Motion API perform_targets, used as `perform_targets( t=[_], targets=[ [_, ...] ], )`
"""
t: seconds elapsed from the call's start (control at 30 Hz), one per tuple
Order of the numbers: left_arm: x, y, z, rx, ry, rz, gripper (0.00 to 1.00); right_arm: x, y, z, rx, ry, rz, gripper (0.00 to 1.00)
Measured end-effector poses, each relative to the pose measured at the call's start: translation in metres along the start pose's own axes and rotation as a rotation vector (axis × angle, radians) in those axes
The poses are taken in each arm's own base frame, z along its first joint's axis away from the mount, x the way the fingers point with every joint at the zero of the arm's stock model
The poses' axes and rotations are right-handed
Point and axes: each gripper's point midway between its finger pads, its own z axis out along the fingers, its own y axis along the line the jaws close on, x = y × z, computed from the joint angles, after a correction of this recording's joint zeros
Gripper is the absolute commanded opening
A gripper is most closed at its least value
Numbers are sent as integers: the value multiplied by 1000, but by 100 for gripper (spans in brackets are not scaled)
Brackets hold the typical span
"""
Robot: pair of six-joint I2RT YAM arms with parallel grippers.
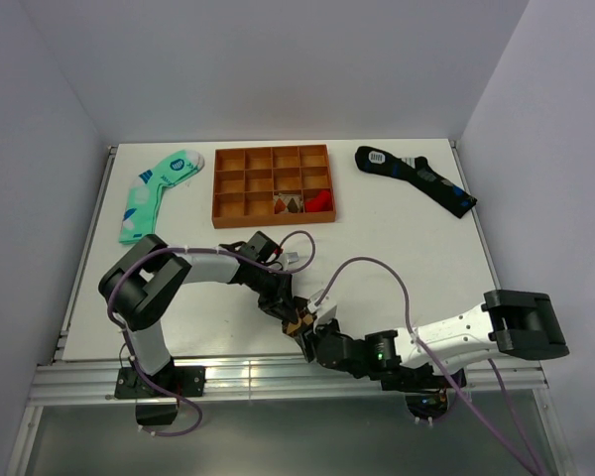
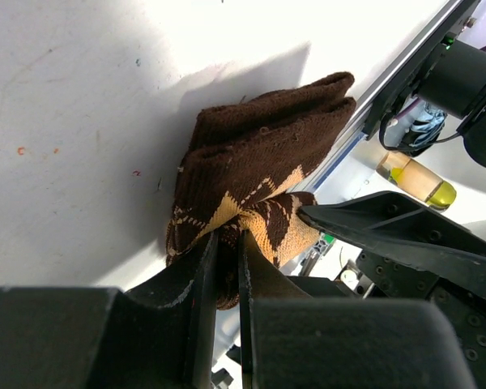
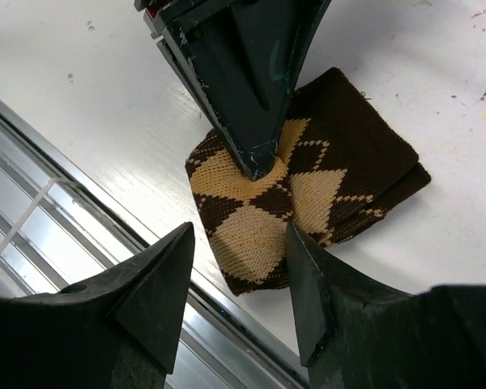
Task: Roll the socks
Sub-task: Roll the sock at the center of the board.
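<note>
The socks (image 1: 298, 320) are a folded brown argyle bundle with tan diamonds, lying at the table's near edge. In the left wrist view the socks (image 2: 263, 158) show their dark cuff end on top. My left gripper (image 2: 225, 243) is shut on a fold of the patterned fabric. In the right wrist view the left gripper's dark fingers (image 3: 247, 89) press down into the middle of the socks (image 3: 340, 162). My right gripper (image 3: 239, 235) stands open just in front of the bundle, its right fingertip beside the near edge of the fabric and nothing clamped between the tips.
An orange compartment tray (image 1: 222, 184) sits at the back centre. A mint-green sock (image 1: 157, 193) lies at the back left and a dark sock with white-grey marks (image 1: 416, 178) at the back right. The metal front rail (image 3: 57, 194) runs right beside the bundle.
</note>
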Motion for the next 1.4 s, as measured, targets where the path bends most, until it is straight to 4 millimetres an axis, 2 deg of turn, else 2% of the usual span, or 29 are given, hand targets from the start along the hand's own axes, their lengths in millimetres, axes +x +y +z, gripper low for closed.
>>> perform_targets(
  t=[0.33,0.87,1.13,1.4],
  targets=[
    [2,1,-1,-7,11,-13,0,14,-3,7,40,20,18,52],
    [4,3,0,34,18,-21,4,14,-6,7,41,1,180,41],
    [4,2,1,73,4,-46,9,11,-13,7,-19,43,332,36],
    [-1,-1,-1,98,-73,-73,24,9,-19,10,-73,135,458,33]
  ],
)
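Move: The brown argyle sock is bunched on the table, its middle about 4 cm ahead of the open right hand, 2 cm to its left and 3 cm below. The left fingertips, already pinching the roll, are some 5 cm ahead of the right hand, 4 cm to its left and 2 cm lower. The wooden box lies roughly 42 cm ahead and 9 cm left of the right hand. From the left hand, the sock's middle is about 2 cm right, 1 cm ahead and 1 cm below. The right hand first sinks about 1.5 cm over the near, tan bulge of the sock, then its fingers close from a bit over half open to about a third and pinch the bulge between them. As they close, the hand rolls some 25 degrees clockwise as seen from behind it, and late on eases about 1.5 cm forward and 1 cm right, while the left hand stays almost in place and keeps its pinch on the roll. ##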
